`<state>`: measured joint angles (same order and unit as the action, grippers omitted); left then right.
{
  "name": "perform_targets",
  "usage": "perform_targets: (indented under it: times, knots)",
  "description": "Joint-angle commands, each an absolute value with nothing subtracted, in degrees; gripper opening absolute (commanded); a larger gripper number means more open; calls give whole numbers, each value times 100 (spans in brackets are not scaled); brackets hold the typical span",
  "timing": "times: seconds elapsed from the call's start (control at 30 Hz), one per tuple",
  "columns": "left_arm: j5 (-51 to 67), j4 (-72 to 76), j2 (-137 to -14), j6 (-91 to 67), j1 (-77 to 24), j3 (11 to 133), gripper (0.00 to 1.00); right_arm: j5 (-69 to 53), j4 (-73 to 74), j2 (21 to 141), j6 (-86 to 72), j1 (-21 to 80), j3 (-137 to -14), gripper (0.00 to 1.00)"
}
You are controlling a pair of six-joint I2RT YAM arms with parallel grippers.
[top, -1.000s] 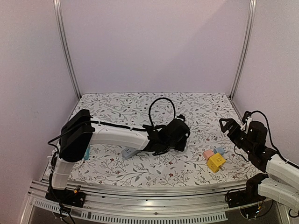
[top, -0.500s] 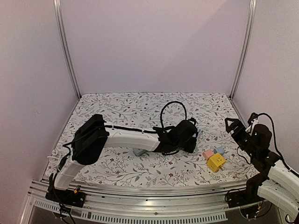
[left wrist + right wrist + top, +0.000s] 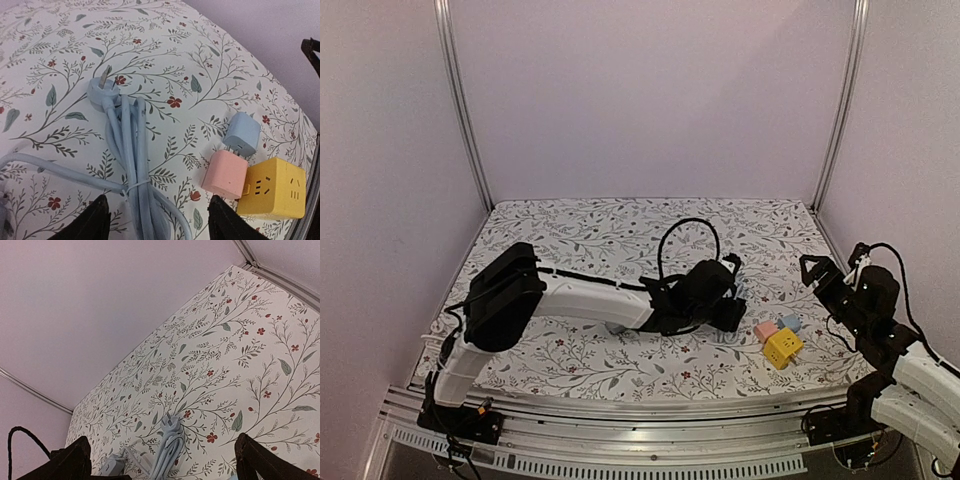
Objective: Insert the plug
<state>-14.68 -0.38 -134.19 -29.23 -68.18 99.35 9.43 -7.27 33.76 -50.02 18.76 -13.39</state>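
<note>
A pale blue plug (image 3: 102,92) lies flat on the flowered cloth, its metal prongs pointing away from the wrist. Its tied cable bundle (image 3: 131,150) runs back between the fingers of my left gripper (image 3: 160,225), which is open and grips nothing. A yellow socket cube (image 3: 272,187) sits to the right with a pink adapter (image 3: 227,172) and a blue adapter (image 3: 241,135) beside it. From above, my left gripper (image 3: 725,295) is just left of the yellow cube (image 3: 782,347). My right gripper (image 3: 817,270) hangs open and empty at the right, looking at the plug (image 3: 170,424).
A grey block (image 3: 112,465) lies at the cable's other end, partly under the left arm (image 3: 600,295). The arm's black wire loop (image 3: 685,235) rises above the wrist. Metal frame posts (image 3: 460,110) and purple walls bound the table, with a rail (image 3: 620,455) along the near edge.
The left arm carried the plug and cable rightward toward the yellow cube, then its jaws went from shut to open, leaving the cable on the cloth. The right arm shifted slightly.
</note>
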Motion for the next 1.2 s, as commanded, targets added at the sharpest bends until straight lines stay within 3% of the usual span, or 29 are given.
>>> perform_targets:
  times: [0.0,0.17,0.3,0.77,1.17]
  knots:
    - [-1480,449,-12558,-2683,-6917,9465,69,839,-733,3425,-4907,1915,-1315,99]
    - [-1694,770,-11628,-2580,-6917,8487,79,725,-807,3482,-4831,1912,-1314,99]
    - [-2039,964,-10776,-2506,-6917,7519,99,639,-834,3583,-4778,1914,-1335,99]
    - [-4071,815,-7988,-2358,-6908,4632,99,-423,-706,3973,-4755,1918,-1640,99]
    - [-5230,287,-6299,-3012,-6617,3280,98,-855,-65,4042,-4485,2084,-2100,99]
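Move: The open-topped way back leads to the teal socket block, some 50 cm to the left gripper's left and about level with it fore and aft. The cord bundle lies right under its fingers, its middle about 3 cm ahead. The grey power strip stands some 20 cm left and 3 cm ahead, the pink adapter about 8 cm right and 3 cm back. From the right gripper the teal block is roughly 66 cm left, 3 cm back and 13 cm down. Lift the left gripper clear of the cord bundle by about 13 cm while opening the half-spread fingers fully, then sweep it left some 30 cm, past the power strip towards the teal socket block, levelling the fingers and swinging them about 30 degrees counter-clockwise. Meanwhile ease the open right gripper about 5 cm left, turning it counter-clockwise. ##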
